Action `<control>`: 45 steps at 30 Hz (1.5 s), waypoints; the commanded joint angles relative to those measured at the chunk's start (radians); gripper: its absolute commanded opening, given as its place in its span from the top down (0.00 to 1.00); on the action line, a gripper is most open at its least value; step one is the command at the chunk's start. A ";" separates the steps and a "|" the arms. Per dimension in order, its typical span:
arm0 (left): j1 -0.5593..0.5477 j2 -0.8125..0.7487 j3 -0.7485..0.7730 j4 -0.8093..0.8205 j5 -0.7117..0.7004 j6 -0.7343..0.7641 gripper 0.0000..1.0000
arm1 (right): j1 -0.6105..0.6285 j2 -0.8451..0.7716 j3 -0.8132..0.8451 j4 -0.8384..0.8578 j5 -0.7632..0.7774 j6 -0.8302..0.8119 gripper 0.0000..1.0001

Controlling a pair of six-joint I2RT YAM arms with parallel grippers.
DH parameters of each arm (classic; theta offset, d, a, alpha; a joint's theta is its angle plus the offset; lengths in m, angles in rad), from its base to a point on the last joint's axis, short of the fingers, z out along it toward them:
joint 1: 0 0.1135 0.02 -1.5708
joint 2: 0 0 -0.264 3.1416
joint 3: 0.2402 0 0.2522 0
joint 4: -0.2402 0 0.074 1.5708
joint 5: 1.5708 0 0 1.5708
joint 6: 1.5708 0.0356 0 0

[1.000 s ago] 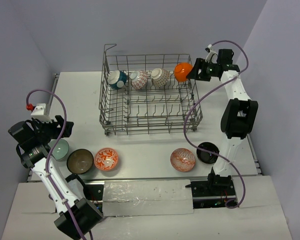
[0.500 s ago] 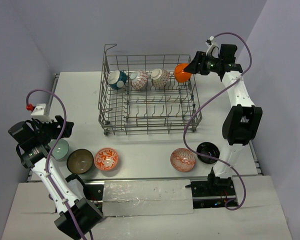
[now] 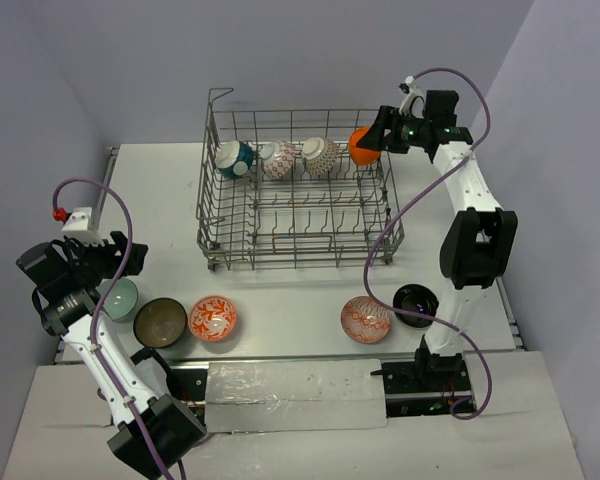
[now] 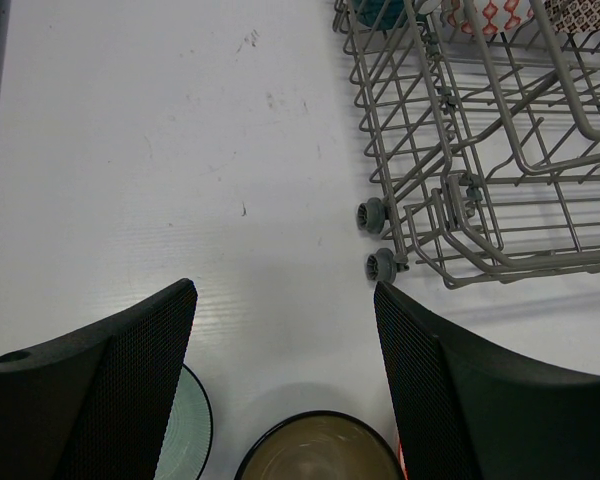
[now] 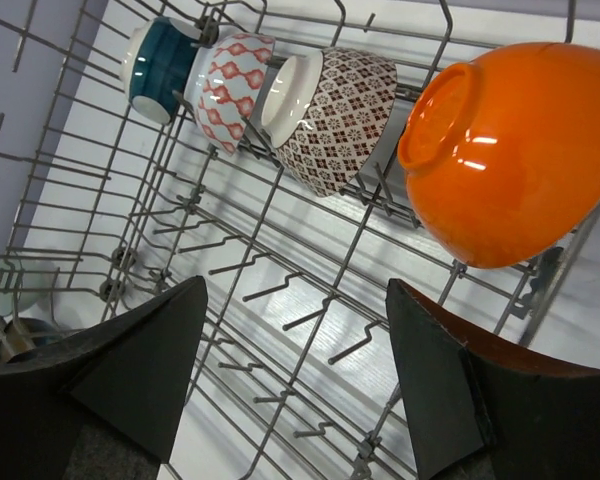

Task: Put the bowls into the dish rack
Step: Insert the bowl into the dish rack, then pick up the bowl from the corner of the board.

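Note:
The grey wire dish rack [image 3: 298, 258] stands mid-table. Along its back row, four bowls stand on edge: teal [image 3: 234, 158], red-patterned [image 3: 277, 158], grey-patterned [image 3: 320, 155] and orange [image 3: 362, 146]. My right gripper [image 3: 380, 134] hovers open over the rack's back right corner, right beside the orange bowl [image 5: 505, 150], with only tines [image 5: 280, 290] between its fingers. My left gripper [image 3: 120, 262] hangs open at the near left. Just under it sit a pale green bowl [image 4: 187, 435] and a brown bowl [image 4: 320, 452].
On the table in front of the rack sit an orange-patterned bowl [image 3: 213, 317], a red-patterned bowl [image 3: 365, 319] and a black bowl [image 3: 415, 304] by the right arm's base. The rack's wheels [image 4: 372, 214] face the left gripper. A purple cable [image 3: 385, 225] drapes over the rack's right side.
The right wrist has swung left and up around the orange bowl, which stays in the rack, and its jaws stand slightly wider. The left arm has not moved.

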 commanded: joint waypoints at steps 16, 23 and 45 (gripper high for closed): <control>0.009 0.001 0.010 0.003 0.037 0.021 0.23 | 0.090 -0.003 -0.041 0.093 0.092 0.104 0.17; 0.009 -0.006 0.010 0.012 0.028 0.012 0.22 | 0.249 -0.202 -0.180 0.050 0.102 -0.199 0.17; 0.167 -0.006 0.034 0.072 -0.077 -0.132 0.20 | 0.775 -0.709 -0.647 -0.238 0.108 -0.654 0.18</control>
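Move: The orange bowl leans in the rack's far right corner, about 6 cm ahead of the open right hand, 2 cm to its left and 10 cm below; the brown-patterned bowl stands some 12 cm left of the orange one. On the table in front of the rack, both roughly 39 cm back and 22 cm below, are the red-patterned bowl, 4 cm left, and the floral bowl, 39 cm left. From the left hand the orange bowl lies some 32 cm ahead, 52 cm right, 7 cm lower. Ease the open right gripper about 3 cm left and down beside the orange bowl, then sweep it away some 30 cm back and 15 cm left over the rack to its near edge, rising, then sinking again, while swinging the wrist roughly 50 degrees counter-clockwise. Late on, shift the empty left gripper 4 to 5 cm left. ##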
